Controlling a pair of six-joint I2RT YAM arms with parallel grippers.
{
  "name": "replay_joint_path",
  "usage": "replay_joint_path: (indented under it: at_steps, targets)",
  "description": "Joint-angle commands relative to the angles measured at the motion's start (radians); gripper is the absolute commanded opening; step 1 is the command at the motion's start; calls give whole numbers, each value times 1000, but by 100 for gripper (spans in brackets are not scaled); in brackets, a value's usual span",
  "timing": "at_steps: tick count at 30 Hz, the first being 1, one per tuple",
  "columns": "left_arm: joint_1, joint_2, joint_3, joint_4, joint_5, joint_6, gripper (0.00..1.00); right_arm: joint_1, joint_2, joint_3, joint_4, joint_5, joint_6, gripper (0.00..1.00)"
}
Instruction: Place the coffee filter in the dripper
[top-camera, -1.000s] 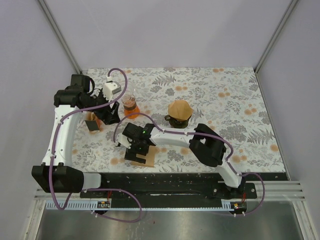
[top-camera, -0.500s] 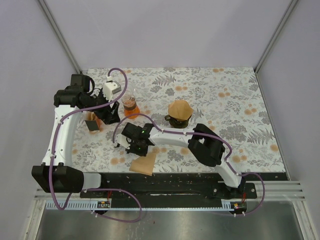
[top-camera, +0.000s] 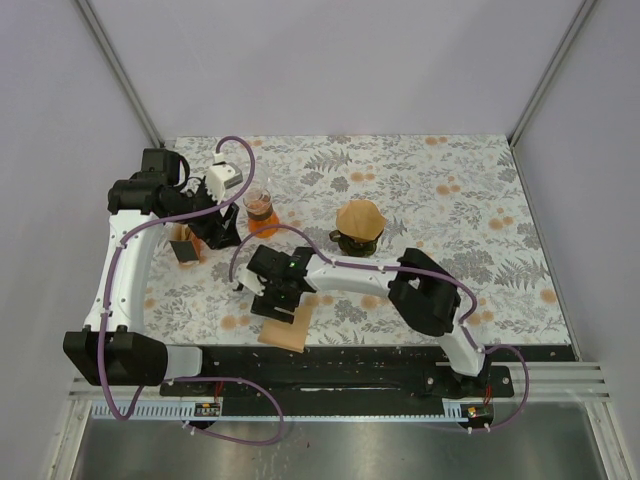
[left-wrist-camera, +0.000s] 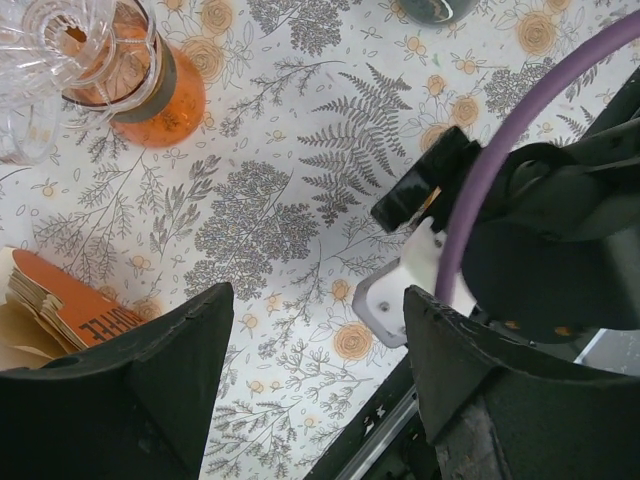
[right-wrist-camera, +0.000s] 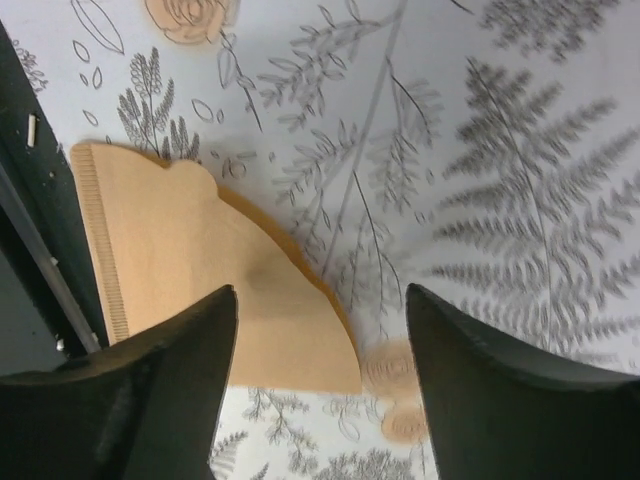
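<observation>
A tan coffee filter (top-camera: 284, 330) lies flat on the floral cloth near the front edge, seen close up as a fan-shaped filter (right-wrist-camera: 190, 290) in the right wrist view. My right gripper (top-camera: 277, 303) hovers over its far part. The right gripper (right-wrist-camera: 320, 305) is open, its fingers (right-wrist-camera: 160, 400) straddling the paper's edge and holding nothing. The dark dripper (top-camera: 349, 243) stands mid-table with another tan filter (top-camera: 360, 217) sitting in its top. My left gripper (top-camera: 220, 236) is open and empty at the left; the left gripper (left-wrist-camera: 315, 315) looks down at an angle on the cloth, with the orange flask and the filter stack in view.
A glass flask of orange liquid (top-camera: 260, 211) (left-wrist-camera: 130, 75) stands between the left gripper and the dripper. A holder with a stack of filters (top-camera: 185, 244) (left-wrist-camera: 65, 310) sits at the far left. The black base rail (top-camera: 330, 365) runs just in front of the loose filter.
The right gripper drew back off the loose filter, then came over it again with jaws apart. The filter slid slightly toward the front edge and stays on the cloth. The left arm held still.
</observation>
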Motion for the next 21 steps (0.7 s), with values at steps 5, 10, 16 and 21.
replay_joint_path:
  at_steps: [5, 10, 16, 21]
  targets:
    - [3, -25, 37, -32, 32, 24, 72, 103, -272, -189, 143, 182, 106, 99]
    - [3, -19, 46, -34, 40, 24, 72, 189, -257, -266, 168, 208, 203, 99]
    - [3, -19, 46, -32, 49, 22, 72, 215, -215, -285, 189, 291, 246, 100]
    - [3, -16, 47, -42, 51, 25, 72, 218, -157, -283, 185, 346, 240, 99]
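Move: The flat coffee filter lies with its middle about 5 cm back from the right hand, level with it sideways and some 2 cm below; its crimped edge hangs over the table's near edge. From that hand the orange carafe stands roughly 17 cm ahead and 4 cm left, the dripper about 11 cm ahead and 16 cm right. From the left hand the filter lies some 14 cm back, 13 cm right and 23 cm down. Lift the right gripper some 6 cm off the filter's outer side and spread its part-open fingers fully. Arc back over the filter about 8 cm towards the near table edge, sinking most of the way down again and tipping the fingertips roughly 10 degrees forward; finish low over the crimped edge, drifting slightly right and easing forward a little. ##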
